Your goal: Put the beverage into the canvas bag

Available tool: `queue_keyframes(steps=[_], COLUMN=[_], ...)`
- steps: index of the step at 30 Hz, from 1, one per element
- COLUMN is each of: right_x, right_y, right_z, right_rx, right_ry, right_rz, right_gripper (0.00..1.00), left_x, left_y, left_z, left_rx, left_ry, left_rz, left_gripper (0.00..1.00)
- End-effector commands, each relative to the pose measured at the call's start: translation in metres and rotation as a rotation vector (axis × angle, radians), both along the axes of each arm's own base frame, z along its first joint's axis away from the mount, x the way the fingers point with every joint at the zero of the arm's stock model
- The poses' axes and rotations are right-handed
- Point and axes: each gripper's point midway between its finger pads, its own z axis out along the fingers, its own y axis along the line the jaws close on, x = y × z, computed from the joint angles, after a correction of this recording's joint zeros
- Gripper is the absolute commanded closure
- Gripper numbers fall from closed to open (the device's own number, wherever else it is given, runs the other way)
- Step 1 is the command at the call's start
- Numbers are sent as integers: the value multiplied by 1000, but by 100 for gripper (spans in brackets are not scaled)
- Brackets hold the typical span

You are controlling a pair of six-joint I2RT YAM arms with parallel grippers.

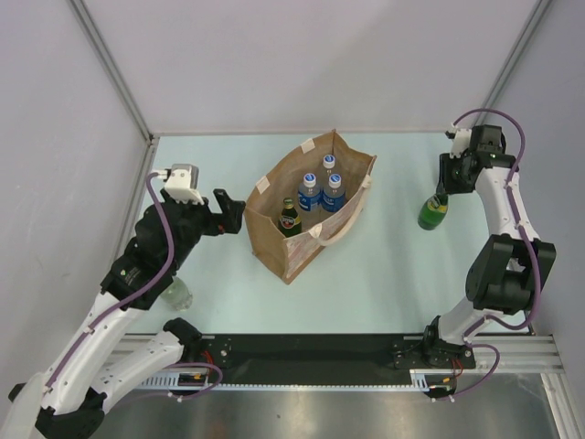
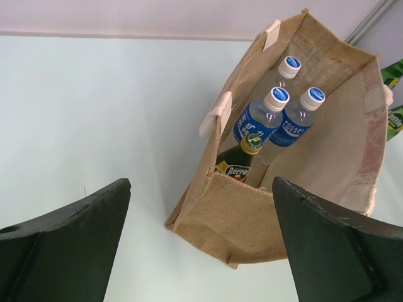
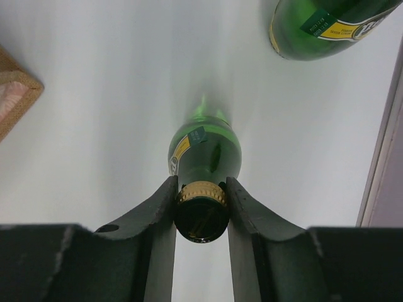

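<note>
The tan canvas bag [image 1: 306, 240] with cream handles stands open at the table's middle. It holds three blue-capped clear bottles [image 1: 309, 192] and a green Perrier bottle [image 1: 290, 218], which also show in the left wrist view [image 2: 267, 116]. My right gripper [image 1: 445, 187] at the far right is shut on the gold-capped neck of a green bottle [image 1: 433, 212], which is upright [image 3: 204, 151]. I cannot tell whether its base touches the table. My left gripper [image 1: 236, 212] is open and empty just left of the bag [image 2: 252, 214], jaws wide [image 2: 201, 189].
A second green bottle [image 3: 327, 25] stands just beyond the held one, near the right wall. A clear glass object [image 1: 175, 293] sits under my left arm. Grey walls close in the table on three sides.
</note>
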Motion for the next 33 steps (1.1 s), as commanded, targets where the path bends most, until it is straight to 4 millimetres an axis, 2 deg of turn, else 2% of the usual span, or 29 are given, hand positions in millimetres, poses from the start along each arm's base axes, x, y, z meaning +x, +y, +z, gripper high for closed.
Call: queue_keyframes(steps=[1, 5, 8, 10, 12, 13, 15, 16, 17, 19, 20, 22, 23, 26, 27, 29, 33], right_x=[1, -1, -3, -5, -11, -15, -18, -21, -23, -27, -29, -34, -35, -41, -46, -52, -63], right_y=[10, 18, 28, 38, 52, 56, 70, 75, 80, 97, 102, 119, 125, 155, 162, 183, 220], right_z=[25, 39, 66, 95, 114, 133, 154, 173, 184, 208, 229, 254, 274, 301, 320, 343, 359], right_rx=[-55, -69, -81, -81, -50, -56, -37, -35, -27, -1, 4, 32, 43, 102, 110, 144, 220], right_ry=[-83, -128, -196, -262, -300, -339, -387, -428, -453, -511, -558, -617, -664, -715, -764, -815, -853], right_rz=[60, 110, 174, 237, 308, 336, 383, 402, 415, 462, 472, 518, 529, 597, 617, 669, 765], right_gripper=[87, 99, 100, 100, 100, 100, 100, 100, 100, 100, 100, 100, 100, 100, 100, 100, 100], left_x=[-2, -4, -6, -8, -10, -11, -12, -12, -12, -13, -14, -14, -15, -17, -18, -20, -23], left_y=[7, 8, 9, 10, 11, 11, 12, 12, 13, 13, 13, 12, 12, 9, 8, 6, -4], left_z=[13, 16, 14, 13, 9, 8, 6, 5, 5, 3, 2, 2, 1, 5, 8, 12, 15], left_rx=[-2, 4, 10, 10, 11, 10, 10, 9, 9, 7, 4, -6, -9, -35, -57, -88, -184], left_ry=[-22, -22, -11, -1, 11, 15, 23, 26, 27, 36, 38, 40, 43, 43, 43, 40, 61], left_rz=[20, 19, 16, 14, 17, 16, 18, 22, 24, 28, 28, 25, 21, 12, 11, 4, -17], left_gripper=[0, 0, 0, 0, 0, 0, 0, 0, 0, 0, 0, 0, 0, 0, 0, 0, 0])
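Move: From the right hand, which already has the green bottle by its neck, the canvas bag's middle is about 31 cm left, level ahead and some 7 cm lower. In the bag, the nearest blue-label bottle stands 25 cm left and 2 cm ahead, the dark bottle 36 cm left and 3 cm back. The second green bottle stands 9 cm ahead, 5 cm right. From the left hand, the bag lies some 14 cm ahead, 16 cm right and 22 cm below. Still pinching the green bottle, the right hand climbs some 30 cm, swinging left towards above the bag. ##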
